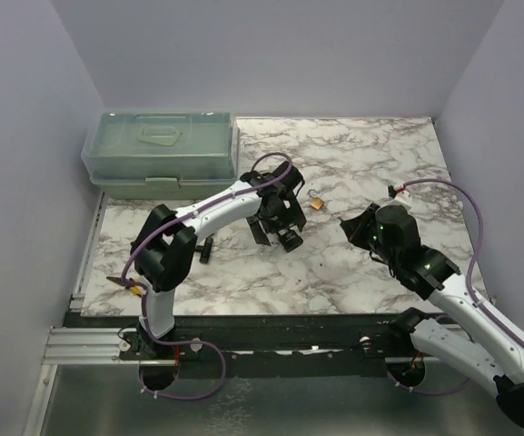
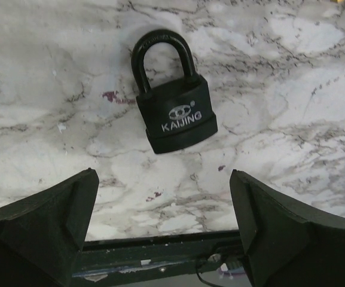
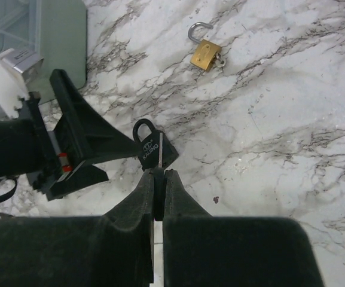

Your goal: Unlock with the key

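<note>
A black padlock (image 2: 175, 110) marked KAIJING lies flat on the marble table (image 2: 292, 89), shackle shut. My left gripper (image 2: 163, 176) hangs above it, open wide, with nothing between its fingers. In the top view this gripper (image 1: 278, 232) sits mid-table and covers only the lock's shackle end. My right gripper (image 3: 159, 173) is shut on the key (image 3: 160, 149). The key's black head is pinched between the fingertips and its thin blade points at the black padlock (image 3: 154, 146), a short way off. From above, the right gripper (image 1: 352, 224) is to the right of the left one.
A small brass padlock (image 1: 317, 202) with an open shackle lies behind the grippers, also in the right wrist view (image 3: 205, 55). A green plastic toolbox (image 1: 162, 150) stands back left. Yellow-handled pliers (image 1: 125, 284) and a black T-shaped piece (image 1: 205, 250) lie by the left arm.
</note>
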Motion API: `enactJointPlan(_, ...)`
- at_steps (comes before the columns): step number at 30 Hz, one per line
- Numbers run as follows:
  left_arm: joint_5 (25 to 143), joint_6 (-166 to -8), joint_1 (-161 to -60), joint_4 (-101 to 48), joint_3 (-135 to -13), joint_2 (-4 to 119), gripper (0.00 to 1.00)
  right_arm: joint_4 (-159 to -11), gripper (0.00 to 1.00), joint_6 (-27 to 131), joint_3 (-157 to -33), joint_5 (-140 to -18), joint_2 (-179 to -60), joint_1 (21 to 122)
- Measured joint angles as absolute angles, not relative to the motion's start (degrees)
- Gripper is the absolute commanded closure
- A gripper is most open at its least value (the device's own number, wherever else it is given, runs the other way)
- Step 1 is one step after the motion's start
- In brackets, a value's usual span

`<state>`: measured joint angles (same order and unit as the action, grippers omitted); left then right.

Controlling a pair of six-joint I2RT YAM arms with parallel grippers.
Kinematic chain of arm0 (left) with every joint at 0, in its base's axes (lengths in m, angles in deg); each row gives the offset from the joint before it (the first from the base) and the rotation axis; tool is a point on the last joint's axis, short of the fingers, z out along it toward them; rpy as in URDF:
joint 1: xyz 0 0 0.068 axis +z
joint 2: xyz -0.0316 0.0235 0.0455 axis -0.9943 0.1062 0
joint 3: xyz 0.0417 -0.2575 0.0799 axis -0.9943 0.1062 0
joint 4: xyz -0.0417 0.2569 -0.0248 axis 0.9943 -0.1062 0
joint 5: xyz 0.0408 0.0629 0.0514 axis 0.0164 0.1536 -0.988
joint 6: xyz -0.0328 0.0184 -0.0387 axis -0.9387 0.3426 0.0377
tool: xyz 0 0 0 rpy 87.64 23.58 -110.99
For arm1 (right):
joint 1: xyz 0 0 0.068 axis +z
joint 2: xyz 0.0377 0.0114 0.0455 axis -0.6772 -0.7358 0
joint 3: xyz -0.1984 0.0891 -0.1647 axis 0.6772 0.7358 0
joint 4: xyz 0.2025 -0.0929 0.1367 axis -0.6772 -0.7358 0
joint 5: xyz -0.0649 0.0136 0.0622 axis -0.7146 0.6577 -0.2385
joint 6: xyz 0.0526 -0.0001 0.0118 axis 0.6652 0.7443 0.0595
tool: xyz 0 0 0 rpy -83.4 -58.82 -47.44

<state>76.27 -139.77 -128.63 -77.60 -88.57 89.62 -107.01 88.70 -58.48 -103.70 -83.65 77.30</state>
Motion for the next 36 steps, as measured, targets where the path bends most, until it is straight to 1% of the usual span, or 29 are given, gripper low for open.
enactJointPlan(10,73.89,-138.81,-129.05,-79.35,-96.94,101.08,0.03,-109.15,0.99,90.16,-56.91,-101.95,-80.37,76.73)
enactJointPlan(17,72.03,-140.30,-129.20,-82.46,-102.34,106.10,0.07,-110.46,1.00,90.16,-55.79,-101.97,-78.62,76.73)
enactJointPlan(23,71.00,-141.54,-129.29,-84.38,-104.43,109.23,0.13,-110.84,1.00,90.16,-55.03,-101.86,-77.53,76.69)
enactJointPlan(28,70.91,-141.96,-129.40,-85.65,-105.59,110.08,0.29,-111.38,0.99,90.14,-54.72,-101.82,-76.76,76.67)
enactJointPlan(32,70.83,-142.05,-129.40,-86.96,-106.31,110.65,0.40,-111.43,1.00,90.07,-54.72,-101.82,-76.74,76.67)
enactJointPlan(34,70.78,-141.83,-129.40,-87.77,-106.73,110.96,0.48,-111.47,1.00,89.90,-54.72,-101.82,-76.74,76.67)
enactJointPlan(36,70.87,-141.78,-129.38,-87.96,-107.10,111.11,0.50,-111.67,1.00,89.68,-54.72,-101.82,-76.74,76.67)
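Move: The black padlock lies flat on the table under the left hand's wide-open fingers, about 3 cm ahead, 1 cm to the right and some 8 cm below. The opened brass padlock is roughly 11 cm farther out and 7 cm to the right of it, while the black-handled tool lies level with it, about 22 cm to its left. From the right hand, the black padlock is roughly 16 cm left, 4 cm ahead and 17 cm below. The left finger pads come onto both sides of the black padlock's body just below its shackle, closing from wide open to a little over half. First the hand sinks about 7 cm, easing 3 cm forward and slightly right as it straightens some 15 degrees towards vertical. The right hand, still pinching the key, backs off about 2.5 cm from the padlock, sinking slightly. ##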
